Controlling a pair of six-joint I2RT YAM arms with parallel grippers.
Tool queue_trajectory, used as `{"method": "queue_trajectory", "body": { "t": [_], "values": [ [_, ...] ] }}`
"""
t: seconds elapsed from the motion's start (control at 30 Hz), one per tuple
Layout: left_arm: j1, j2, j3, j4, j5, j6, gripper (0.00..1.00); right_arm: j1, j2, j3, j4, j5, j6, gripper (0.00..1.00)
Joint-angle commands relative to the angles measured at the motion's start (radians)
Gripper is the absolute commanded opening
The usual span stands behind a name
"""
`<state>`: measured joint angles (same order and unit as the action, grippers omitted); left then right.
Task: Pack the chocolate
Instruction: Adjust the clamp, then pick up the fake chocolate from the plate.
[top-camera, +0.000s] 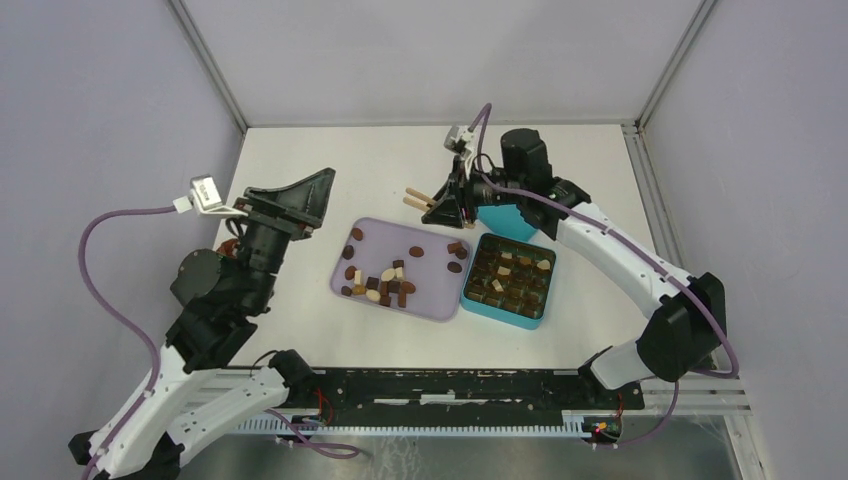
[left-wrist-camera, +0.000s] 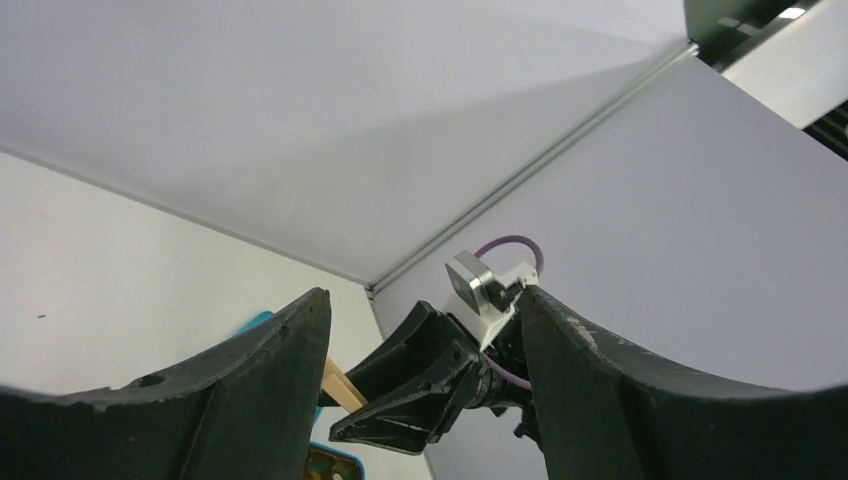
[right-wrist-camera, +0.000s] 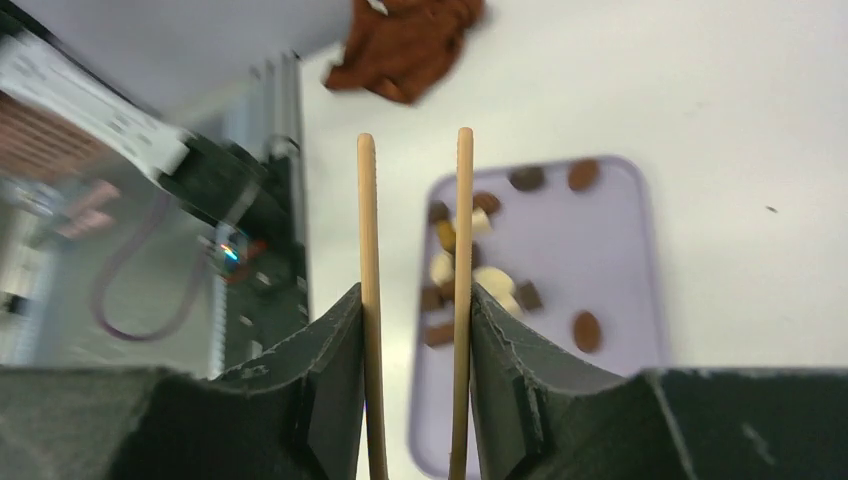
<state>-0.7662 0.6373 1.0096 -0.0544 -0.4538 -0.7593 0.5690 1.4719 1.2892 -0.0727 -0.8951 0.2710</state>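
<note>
Loose chocolate (top-camera: 385, 280) pieces, dark, mid brown and cream, lie scattered on a lilac tray (top-camera: 440, 305). More pieces fill some of the cells of the teal box (top-camera: 470, 300) just right of the tray. My right gripper (top-camera: 440, 210) hovers above the tray's far right corner, shut on wooden tongs (top-camera: 415, 197). In the right wrist view the tongs (right-wrist-camera: 367, 250) have their two arms parted with nothing between them, over the chocolate (right-wrist-camera: 495, 280). My left gripper (top-camera: 322, 200) is raised left of the tray, open and empty, pointing towards the right gripper (left-wrist-camera: 420, 385).
A rust-brown cloth lump (right-wrist-camera: 405, 45) lies on the table beyond the tray's left end, near the left arm. A teal piece (top-camera: 500, 220) sits behind the box under the right arm. Grey walls enclose the white table (top-camera: 330, 150).
</note>
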Motion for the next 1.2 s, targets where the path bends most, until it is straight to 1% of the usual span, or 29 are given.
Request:
{"method": "queue_trajectory", "body": {
  "t": [0.0,0.13,0.23,0.3,0.43,0.7,0.93,1.17],
  "values": [
    [-0.002,-0.039,0.002,-0.233,-0.099,0.039,0.75,0.072,0.001,0.045,-0.414,0.211,-0.633,0.43],
    [-0.002,-0.062,-0.003,-0.32,-0.158,-0.002,0.75,0.163,0.004,-0.013,-0.469,0.401,-0.828,0.44],
    [-0.002,-0.075,0.0,-0.377,-0.2,-0.015,0.74,0.226,0.018,-0.055,-0.479,0.53,-0.905,0.44],
    [-0.003,-0.083,0.006,-0.418,-0.225,-0.028,0.74,0.253,0.05,-0.057,-0.503,0.584,-0.936,0.44],
    [-0.002,-0.112,-0.011,-0.438,-0.248,-0.046,0.74,0.289,0.129,-0.031,-0.568,0.642,-0.986,0.44],
    [-0.002,-0.131,-0.074,-0.434,-0.244,-0.1,0.74,0.341,0.267,-0.001,-0.618,0.713,-1.04,0.44],
    [-0.003,-0.112,-0.079,-0.427,-0.244,-0.093,0.74,0.372,0.372,0.088,-0.65,0.765,-1.015,0.45],
    [-0.002,-0.13,-0.088,-0.428,-0.266,-0.089,0.74,0.382,0.431,0.125,-0.669,0.795,-0.971,0.45]
  ]
}}
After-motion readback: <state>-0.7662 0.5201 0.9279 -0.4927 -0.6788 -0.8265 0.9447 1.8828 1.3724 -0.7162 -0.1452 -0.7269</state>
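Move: Below the right hand, which already holds the wooden tongs, the brown oval chocolate at the near end of the tray's cluster lies about 34 cm down, 2 cm back and 4 cm left. A brown chocolate stick touches its near-left side, another brown oval lies 7 cm farther out and 2 cm right of it, and the chocolate box is 15 cm right and 1 cm back from the hand. From the empty left hand, the first oval is 10 cm right, 2 cm ahead and roughly 49 cm below. Sinking some 26 cm and easing back about 3, the right hand swings the tongs through about 70 degrees, from pointing left to nearly straight down over the tray beside the oval chocolate. Its fingers keep their hold, with the tong arms still apart. The open, empty left hand drops about 11 cm and shifts 5 cm left, tipping its fingers lower. ##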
